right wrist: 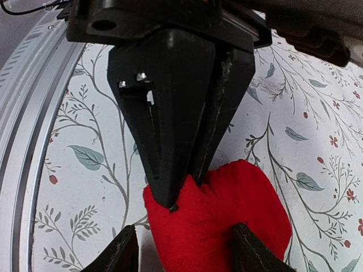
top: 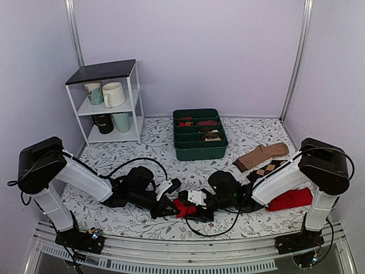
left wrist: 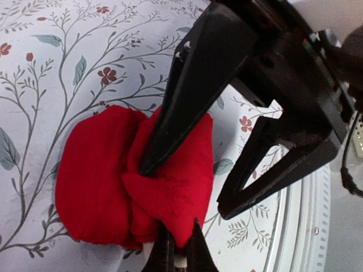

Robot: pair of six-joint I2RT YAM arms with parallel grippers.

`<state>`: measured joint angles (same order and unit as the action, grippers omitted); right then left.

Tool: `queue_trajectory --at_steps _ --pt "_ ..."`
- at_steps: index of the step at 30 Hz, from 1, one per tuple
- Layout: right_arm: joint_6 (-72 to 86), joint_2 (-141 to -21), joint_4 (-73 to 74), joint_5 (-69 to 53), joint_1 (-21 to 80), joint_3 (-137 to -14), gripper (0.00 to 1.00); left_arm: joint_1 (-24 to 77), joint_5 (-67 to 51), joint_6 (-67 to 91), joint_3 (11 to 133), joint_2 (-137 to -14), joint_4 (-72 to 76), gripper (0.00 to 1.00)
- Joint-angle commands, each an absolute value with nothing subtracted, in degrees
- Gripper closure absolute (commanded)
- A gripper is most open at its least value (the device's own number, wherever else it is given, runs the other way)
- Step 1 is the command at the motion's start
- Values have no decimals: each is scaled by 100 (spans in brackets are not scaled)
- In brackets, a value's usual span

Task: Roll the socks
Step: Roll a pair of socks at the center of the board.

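Note:
The socks (top: 183, 206) are a bright red bundle on the flowered cloth near the table's front edge, between the two arms. My left gripper (left wrist: 180, 249) is shut, pinching a fold of the red bundle (left wrist: 96, 175) at its near end. My right gripper (right wrist: 184, 252) comes in from the other side with its jaws apart. One of its fingers (left wrist: 187, 96) presses into the crease of the bundle, and the other stands beside it on the cloth. In the right wrist view the red fabric (right wrist: 227, 226) lies between my fingers. A pale end section shows by my left fingertips.
A green compartment tray (top: 199, 153) stands mid-table and a white shelf with mugs (top: 108, 103) is at the back left. A brown sock (top: 262, 156), an argyle sock (top: 268, 168) and a red sock pile (top: 291, 198) lie at the right. A metal rail (top: 188, 240) runs along the front.

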<state>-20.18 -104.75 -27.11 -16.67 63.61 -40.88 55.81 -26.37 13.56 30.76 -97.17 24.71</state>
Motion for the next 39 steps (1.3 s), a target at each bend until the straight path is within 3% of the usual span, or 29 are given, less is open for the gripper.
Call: queue_trajectory --at_steps 1,4,9,13,15,16,26,39 --pt "-1770 -10961 -1937 -1024 6393 -3981 45 5611 -2566 1323 2839 -10132 1353 100" --pt "-1790 -10984 -1762 -1039 6396 -4019 52 5612 -2584 1318 2842 -10135 1354 100" --pt "-1562 -11193 -1248 -1343 6395 -4247 75 5610 -2451 1269 2820 -9959 1430 97" --pt "-1177 -11397 -805 -1584 6389 -4469 81 5615 -2078 1048 2858 -9559 1504 81" --pt "-949 -11452 -643 -1650 6378 -4557 81 5608 -1982 834 2874 -9275 1582 53" --pt "-874 -11466 -539 -1683 6366 -4609 81 5628 -1905 729 2865 -9115 1628 48" --pt "-195 -11683 593 -2528 6047 -5111 81 6073 -1380 -5 2073 -7916 2578 45" --pt "243 -12032 1371 -2824 5994 -5456 81 6258 -682 -523 2011 -8640 3666 42"
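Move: The rolled sock is shut between my left fingertips, its middle about 3 cm to their right and 2 cm ahead. My open right fingers straddle its other end, the roll's middle some 3 cm to their left and 1 cm ahead. From my right hand, the green box stands about 35 cm ahead and 3 cm right; the argyle sock lies roughly 18 cm ahead, 29 cm right, and the other red socks 7 cm ahead, 38 cm right. I ease my right hand about 1 cm forward and close it on the rolled sock; then my left fingers open, let go and draw off to the left and up some 3–4 cm, rolling back about 25 degrees before dipping a centimetre again. Keeping its pinch, my right hand carries the roll 2 cm left and turns it about 30 degrees, top going forward. ##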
